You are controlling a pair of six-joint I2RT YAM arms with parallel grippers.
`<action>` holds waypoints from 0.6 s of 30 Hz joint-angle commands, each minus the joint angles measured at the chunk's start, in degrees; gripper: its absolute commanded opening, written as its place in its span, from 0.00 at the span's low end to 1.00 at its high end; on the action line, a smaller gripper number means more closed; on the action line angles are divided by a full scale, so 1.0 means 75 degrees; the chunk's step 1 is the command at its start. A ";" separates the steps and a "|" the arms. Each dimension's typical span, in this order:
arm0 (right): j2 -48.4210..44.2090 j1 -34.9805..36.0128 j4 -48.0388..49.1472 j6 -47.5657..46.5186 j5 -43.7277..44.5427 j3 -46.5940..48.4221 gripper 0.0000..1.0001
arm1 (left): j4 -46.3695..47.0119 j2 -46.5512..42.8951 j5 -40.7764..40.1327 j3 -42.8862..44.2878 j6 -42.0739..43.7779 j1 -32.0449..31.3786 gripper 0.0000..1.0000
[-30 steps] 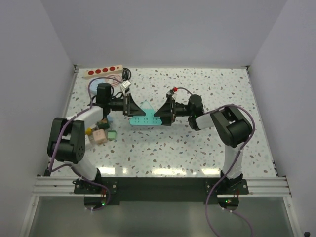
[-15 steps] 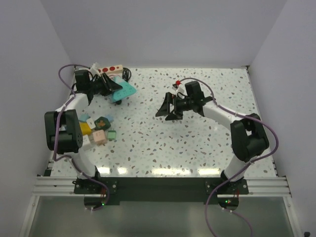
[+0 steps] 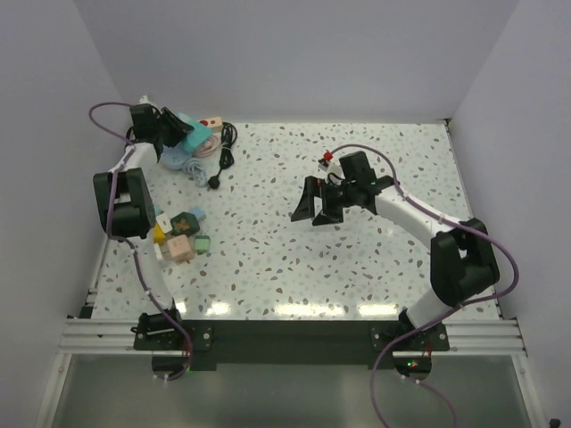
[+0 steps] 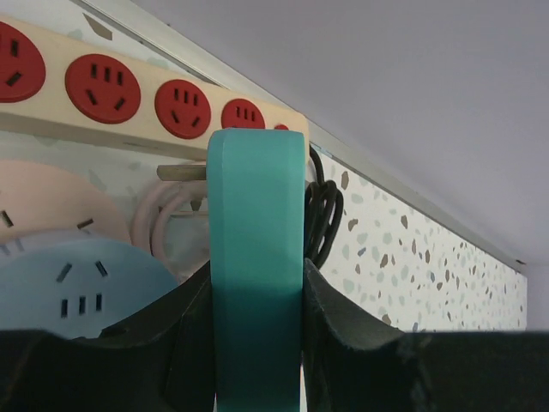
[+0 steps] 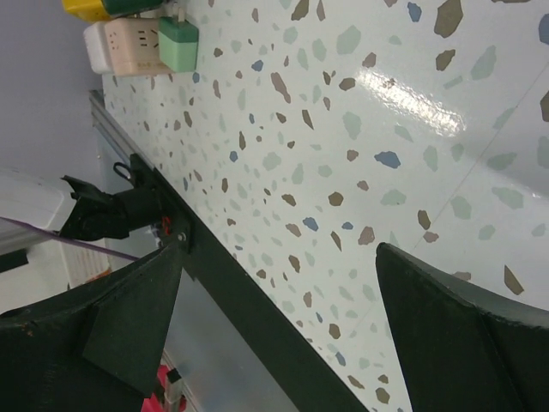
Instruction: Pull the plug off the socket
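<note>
The socket [image 3: 212,122], a cream strip with red outlets [image 4: 111,87], lies along the back-left wall. The small black plug [image 3: 217,183] lies on the table in front of it at the end of a thin black cord [image 3: 224,153], apart from the strip. My left gripper [image 3: 189,134] is at that corner, shut on a flat teal piece [image 4: 257,240] held on edge just short of the strip's end. My right gripper [image 3: 315,208] hovers over the middle of the table, its fingers [image 5: 446,326] wide apart with nothing between them.
A pink disc [image 4: 51,197] and a light-blue disc [image 4: 81,292] with their cables lie just under the strip. Several small coloured adapters [image 3: 178,234] sit at the left edge, also at the top left of the right wrist view [image 5: 141,39]. White walls close the back and sides.
Both grippers held the teal piece at mid-table. The right one let go and opened wide. The left arm swung the piece to the back-left corner by the strip.
</note>
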 commanded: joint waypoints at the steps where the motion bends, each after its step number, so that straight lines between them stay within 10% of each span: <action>1: -0.0297 -0.0007 -0.0357 -0.0252 0.0207 0.0076 0.99 | -0.0119 0.0656 -0.0204 0.0982 -0.0467 0.0225 0.02; 7: -0.0285 -0.0007 -0.0614 -0.0416 0.0300 0.0239 0.99 | 0.0242 0.0834 -0.0237 0.0972 -0.0854 0.0331 0.38; 9: -0.0296 -0.0007 -0.0697 -0.0463 0.0358 0.0287 0.99 | 0.0301 0.0624 -0.0284 0.0844 -0.0902 0.0366 0.93; 10: -0.0320 -0.0007 -0.0732 -0.0498 0.0382 0.0333 0.99 | 0.0290 0.0530 -0.0377 0.0808 -0.0832 0.0366 1.00; 18: -0.0566 -0.0018 -0.0919 -0.0604 0.0803 0.0697 0.99 | -0.0179 -0.0921 -0.0167 0.0563 0.0081 0.0378 1.00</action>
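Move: The left hand still holds the teal triangular socket edge-on; the clear place for it, on the pink cable's coil, lies some 3 cm ahead, 3 cm right and 6 cm below. From this hand the power strip's middle is about 7 cm ahead and 3 cm left, the pink round socket 4 cm back and 9 cm left, and the black cable 14 cm right and 2 cm back. From the right hand, the place is about 28 cm ahead, 38 cm left and 7 cm below. The left fingers let go of the teal socket, opening from under half to fully wide, after the hand has lowered it about 2 cm and pushed some 2 cm forward towards the near side of the power strip. The emptied hand then draws off about 2 cm to the left and rises 3 cm, turning slightly counter-clockwise. ##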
